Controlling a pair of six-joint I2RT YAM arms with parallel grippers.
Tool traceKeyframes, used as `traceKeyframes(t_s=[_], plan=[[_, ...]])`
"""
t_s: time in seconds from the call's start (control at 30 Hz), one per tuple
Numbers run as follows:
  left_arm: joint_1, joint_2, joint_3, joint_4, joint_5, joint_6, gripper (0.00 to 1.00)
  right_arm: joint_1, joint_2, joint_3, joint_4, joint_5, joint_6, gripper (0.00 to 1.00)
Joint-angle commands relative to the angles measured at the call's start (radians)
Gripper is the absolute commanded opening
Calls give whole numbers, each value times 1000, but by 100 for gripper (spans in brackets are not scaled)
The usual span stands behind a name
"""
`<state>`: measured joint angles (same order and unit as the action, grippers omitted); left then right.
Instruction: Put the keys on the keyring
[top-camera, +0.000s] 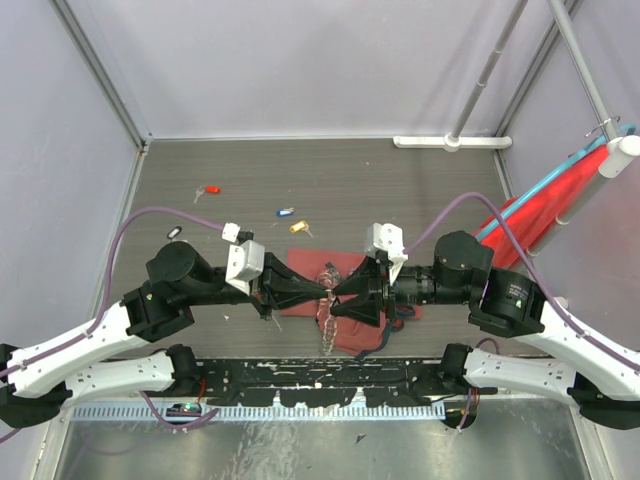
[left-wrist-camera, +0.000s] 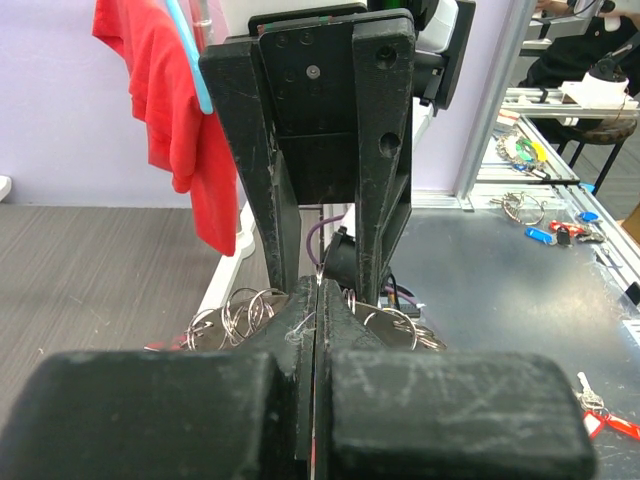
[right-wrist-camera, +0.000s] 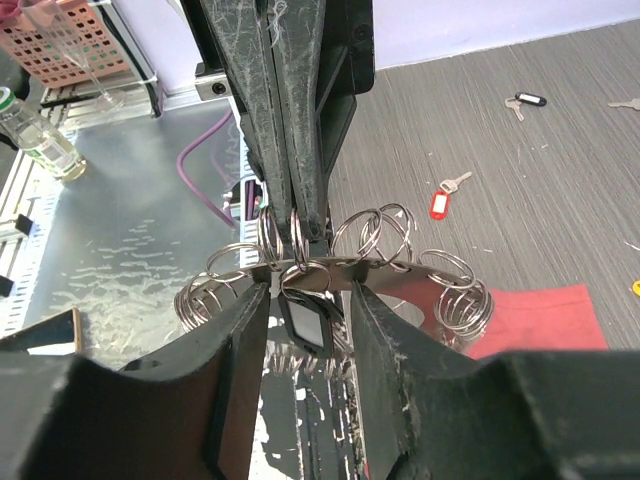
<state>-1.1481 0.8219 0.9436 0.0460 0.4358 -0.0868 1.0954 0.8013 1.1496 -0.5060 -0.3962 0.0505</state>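
The keyring, a metal band fringed with small silvery split rings, is held in the air between both grippers, above the dark-red cloth bag. My right gripper is partly open and closing. A black-tagged key hangs from the band between its fingers. My left gripper is shut, its tips pinching a small split ring on the band. The grippers meet tip to tip in the top view. Loose keys lie on the table: red, blue, yellow, black.
A red cloth hangs on a pole at the right wall. A white bar lies at the back edge. A metal bench beside the table holds a bottle, a pink basket and more tagged keys.
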Motion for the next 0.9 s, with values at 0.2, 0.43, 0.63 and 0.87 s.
traceKeyframes(t_s=[0.2,0.43,0.63,0.87], plan=[[-2,-20,17,55,5,1,0,-3,-18,12,32,9,-3,26],[-2,-16,17,55,5,1,0,-3,-39,30,8,48,-5,20],[-2,-2,23,45,7,0,0,-3,-42,41,0,60,-7,18],[-3,12,33,32,10,-1,0,-3,-38,49,12,57,-12,15]])
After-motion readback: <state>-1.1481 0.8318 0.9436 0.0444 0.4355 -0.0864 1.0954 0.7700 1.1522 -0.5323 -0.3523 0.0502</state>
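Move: The small split ring the right hand closes on stands at the left fingertips, about 1 cm to the right hand's left and level with its open fingers; it is only 1 cm to the right of the left hand point. The big keyring hangs around it, centre roughly 1 cm back, 1 cm left and 2 cm below the right hand. On the table some 35 cm below that hand, the red cloth lies about 11 cm ahead and 4 cm right, the yellow key about 27 cm ahead and 7 cm left. The right fingers shut from nearly half open to almost closed around the small ring in front of the left fingertips, seeming to pinch it, while the hand eases about 1 cm to its right, away from the left hand, with hardly any turn. The left hand stays put, its shut fingertips keeping their hold on the keyring's small ring. ##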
